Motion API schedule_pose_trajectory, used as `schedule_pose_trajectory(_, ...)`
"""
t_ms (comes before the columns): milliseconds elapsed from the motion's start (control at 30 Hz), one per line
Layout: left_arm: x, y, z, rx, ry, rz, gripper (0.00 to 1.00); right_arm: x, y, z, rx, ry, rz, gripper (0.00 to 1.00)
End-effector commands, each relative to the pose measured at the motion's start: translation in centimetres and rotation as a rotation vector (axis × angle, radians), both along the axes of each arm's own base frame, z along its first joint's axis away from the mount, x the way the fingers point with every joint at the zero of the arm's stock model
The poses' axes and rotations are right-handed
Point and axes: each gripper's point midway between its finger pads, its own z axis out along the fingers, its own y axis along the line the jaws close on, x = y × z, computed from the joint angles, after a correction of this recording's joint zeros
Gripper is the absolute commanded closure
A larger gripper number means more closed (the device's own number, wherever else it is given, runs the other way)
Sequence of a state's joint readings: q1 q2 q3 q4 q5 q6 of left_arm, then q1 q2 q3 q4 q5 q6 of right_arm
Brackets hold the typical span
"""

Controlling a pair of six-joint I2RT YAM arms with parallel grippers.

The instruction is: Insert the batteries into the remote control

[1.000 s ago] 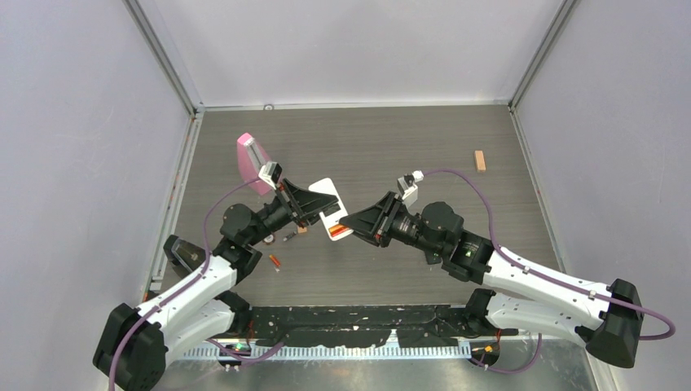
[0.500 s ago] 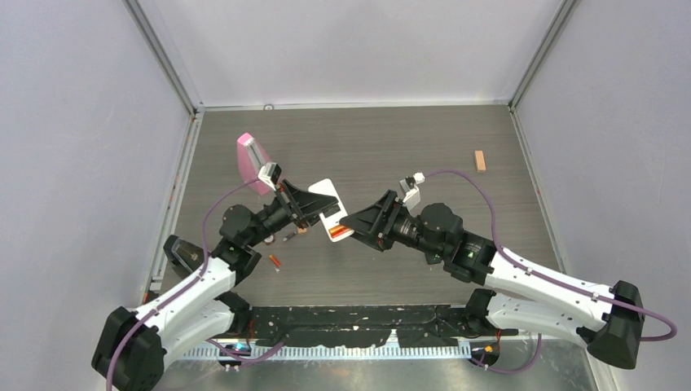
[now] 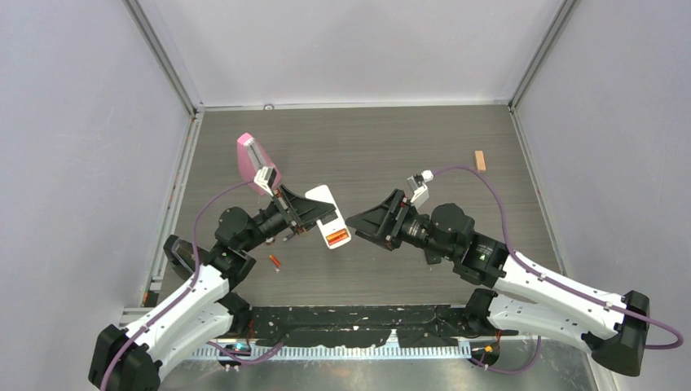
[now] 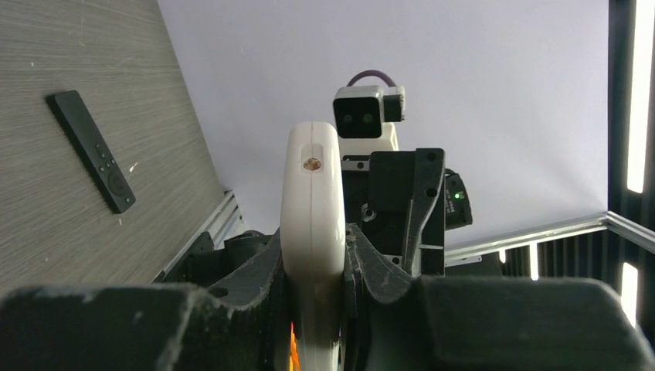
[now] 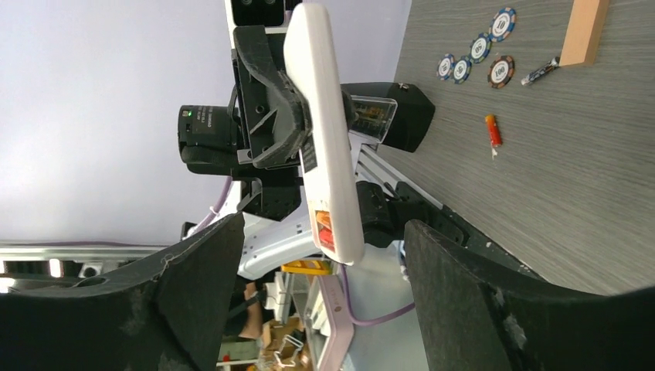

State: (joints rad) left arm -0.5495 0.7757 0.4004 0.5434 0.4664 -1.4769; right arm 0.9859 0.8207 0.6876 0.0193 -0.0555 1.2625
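Observation:
My left gripper is shut on a white remote control and holds it above the table. In the left wrist view the remote control stands edge-on between the fingers. Two orange-red batteries sit in the open compartment at its lower end, which also shows from above as an orange patch. My right gripper is open just right of that end, apart from it. A loose orange battery lies on the table; the right wrist view shows this battery too.
A pink flat object lies behind the left arm. A tan wooden block sits at the far right. A black remote lies on the table. Several poker chips, another wooden block and a dark thin cylinder lie near the left arm.
My right gripper has opened wide and drawn back a little to the right, off the remote's battery end. The left gripper keeps its hold on the remote, shifted slightly.

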Motion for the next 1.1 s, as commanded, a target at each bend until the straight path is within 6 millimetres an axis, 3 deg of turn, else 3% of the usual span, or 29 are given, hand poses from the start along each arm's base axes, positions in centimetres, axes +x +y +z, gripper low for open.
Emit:
schedule_pose_trajectory(0, -0.3, 0.1, 2.3, -0.016, -0.081, 0.006, 1.0, -0.3, 0.5, 2.1, -0.058, -0.121, 0.065, 0.19)
schedule_pose_trajectory(200, -0.5, 0.2, 3.1, -0.036, -0.09, -0.002, 1.0, -0.4, 2.1, 1.3, -0.072, -0.127, 0.129, 0.25)
schedule_pose_trajectory(333, -0.5, 0.2, 3.3, -0.045, -0.091, -0.002, 1.0, -0.2, 2.4, 1.5, -0.045, -0.127, 0.124, 0.44)
schedule_pose_trajectory(467, -0.5, 0.2, 3.5, -0.051, -0.088, -0.003, 1.0, -0.3, 2.5, 1.5, -0.042, -0.125, 0.128, 0.56)
schedule_pose_trajectory(833, -0.3, 0.1, 3.3, -0.063, -0.065, -0.006, 1.0, -0.9, 2.5, 1.0, -0.058, -0.147, 0.166, 0.62)
schedule_pose_trajectory(1067, -0.3, 0.0, 3.3, -0.063, -0.062, -0.01, 1.0, -0.8, 2.5, 0.1, -0.093, -0.137, 0.169, 0.83)
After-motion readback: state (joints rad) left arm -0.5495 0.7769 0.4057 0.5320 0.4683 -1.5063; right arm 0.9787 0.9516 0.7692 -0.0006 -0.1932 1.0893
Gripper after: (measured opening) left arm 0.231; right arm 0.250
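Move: The right hand, open, goes for the battery bay of the remote control held up by the left hand: some 4 cm to its left, about 2 cm back and 2 cm lower. The left fingertips are about 6 cm left and 2 cm ahead; on the table some 20 cm below lies a loose battery, roughly 25 cm left and 14 cm back. From the left hand the bay lies about 6 cm back, 2 cm right and 2 cm lower. Right hand slides about 2.5 cm left and slightly down, closing to pinch the remote's battery end; left keeps hold. ##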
